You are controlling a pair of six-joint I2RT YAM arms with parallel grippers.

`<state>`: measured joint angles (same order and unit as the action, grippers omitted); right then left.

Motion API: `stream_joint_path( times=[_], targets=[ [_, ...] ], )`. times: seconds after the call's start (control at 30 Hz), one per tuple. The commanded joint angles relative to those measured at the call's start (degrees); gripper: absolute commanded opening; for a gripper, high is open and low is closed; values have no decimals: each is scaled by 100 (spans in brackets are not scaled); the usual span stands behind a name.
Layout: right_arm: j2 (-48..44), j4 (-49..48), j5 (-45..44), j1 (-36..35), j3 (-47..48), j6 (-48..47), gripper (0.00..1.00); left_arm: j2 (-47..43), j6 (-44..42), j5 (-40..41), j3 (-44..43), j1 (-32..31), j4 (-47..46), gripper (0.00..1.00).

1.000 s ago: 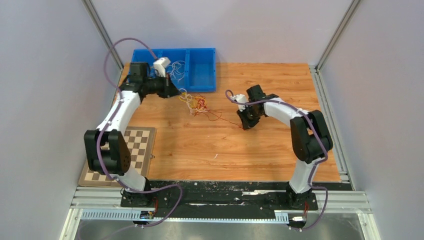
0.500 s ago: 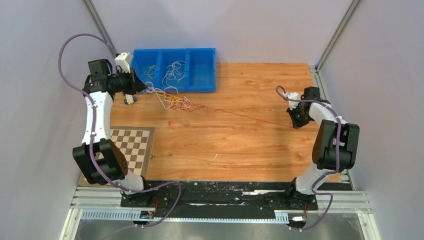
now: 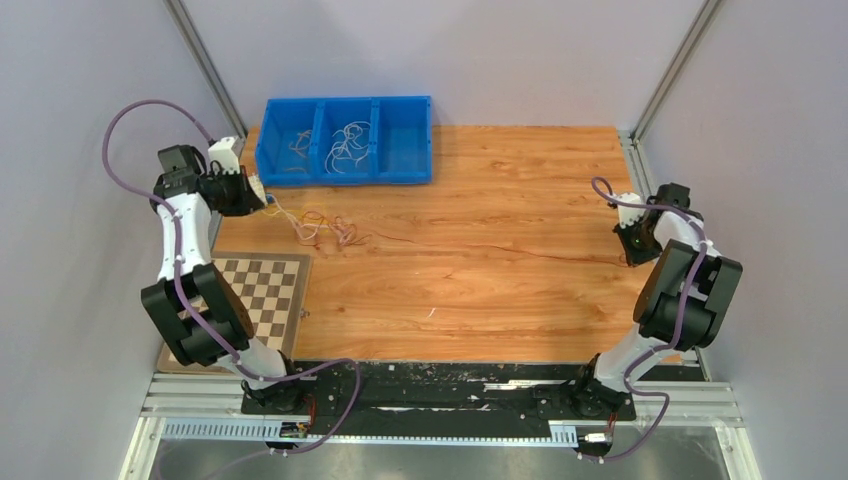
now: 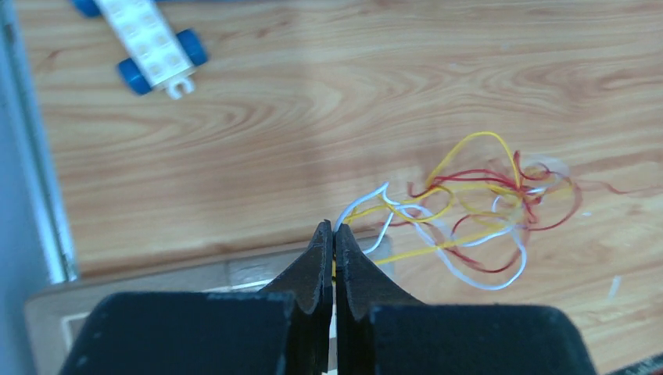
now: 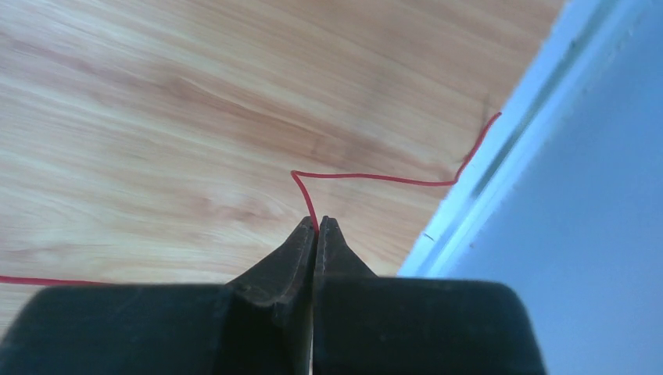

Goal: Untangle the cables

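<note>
A small tangle of cables (image 3: 325, 228) in white, yellow and red lies on the wooden table near the left side; the left wrist view shows its loops (image 4: 477, 203) close up. My left gripper (image 3: 262, 198) (image 4: 334, 228) is shut on white and yellow strands at the tangle's left end. One long red cable (image 3: 500, 248) runs from the tangle across the table to my right gripper (image 3: 631, 256) (image 5: 317, 223), which is shut on it by the right edge. The cable's free end (image 5: 391, 179) bends toward the rail.
A blue three-compartment bin (image 3: 345, 101) at the back left holds more thin wires (image 3: 348, 140). A checkerboard (image 3: 262, 300) lies front left. A white block with blue wheels (image 4: 152, 43) sits near the left gripper. A metal rail (image 5: 500, 164) and wall border the right edge.
Both arms have swung outward. The left dragged the tangle leftward and the right carried the red cable to the right edge, so the red cable is drawn out across the table.
</note>
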<state>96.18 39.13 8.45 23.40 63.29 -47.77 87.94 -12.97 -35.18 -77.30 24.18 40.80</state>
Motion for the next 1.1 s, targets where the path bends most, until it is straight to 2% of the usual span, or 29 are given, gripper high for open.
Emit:
stream_joint_path(
  times=[0.0,0.3,0.37,0.4,0.57,0.63,0.73,0.83,0.87,0.93,1.07],
  targets=[
    [188,-141,-231,364,311,-442,0,240,-620,725,86,229,-133,0],
    [53,-110,-244,394,426,-426,0,464,-773,1270,294,236,-223,0],
    [17,-115,-315,410,494,-436,0,463,-696,1596,324,236,-381,0],
    [69,-112,-379,544,598,-519,0,543,-785,2257,319,259,-536,0],
    [185,-75,-375,915,802,-693,0,838,-1104,2588,254,473,-687,0],
    [117,56,-176,943,820,-711,0,848,-1125,2318,210,492,-561,0],
    [16,601,400,854,954,-622,0,646,-1171,1133,175,398,-173,0],
    [-130,1389,1304,590,1226,-508,0,95,-1236,218,217,-160,163,0],
    [-194,1693,1705,471,1328,-455,0,-165,-1234,-319,234,-292,301,0],
    [-358,2158,2399,154,1532,-282,0,-505,-1166,-930,279,-846,413,0],
    [-800,2567,3238,-809,1749,180,0,-976,-1271,-1518,328,-1719,770,0]
  ],
)
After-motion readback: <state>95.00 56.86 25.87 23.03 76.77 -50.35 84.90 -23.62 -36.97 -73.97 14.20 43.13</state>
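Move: The cable tangle lies about 12 cm right of the left hand, 3 cm back and 15 cm below, its white and yellow strands held there. The white toy sits 6 cm ahead and 3 cm left, the chessboard 20 cm back and 6 cm left, both about 17 cm lower. From the right hand, holding the taut red cable, the tangle is roughly 70 cm left, 7 cm ahead and 2 cm down. Both grips kept, the hands pull outward 8–10 cm, the left also sinking about 9 cm, then swing back inward. ##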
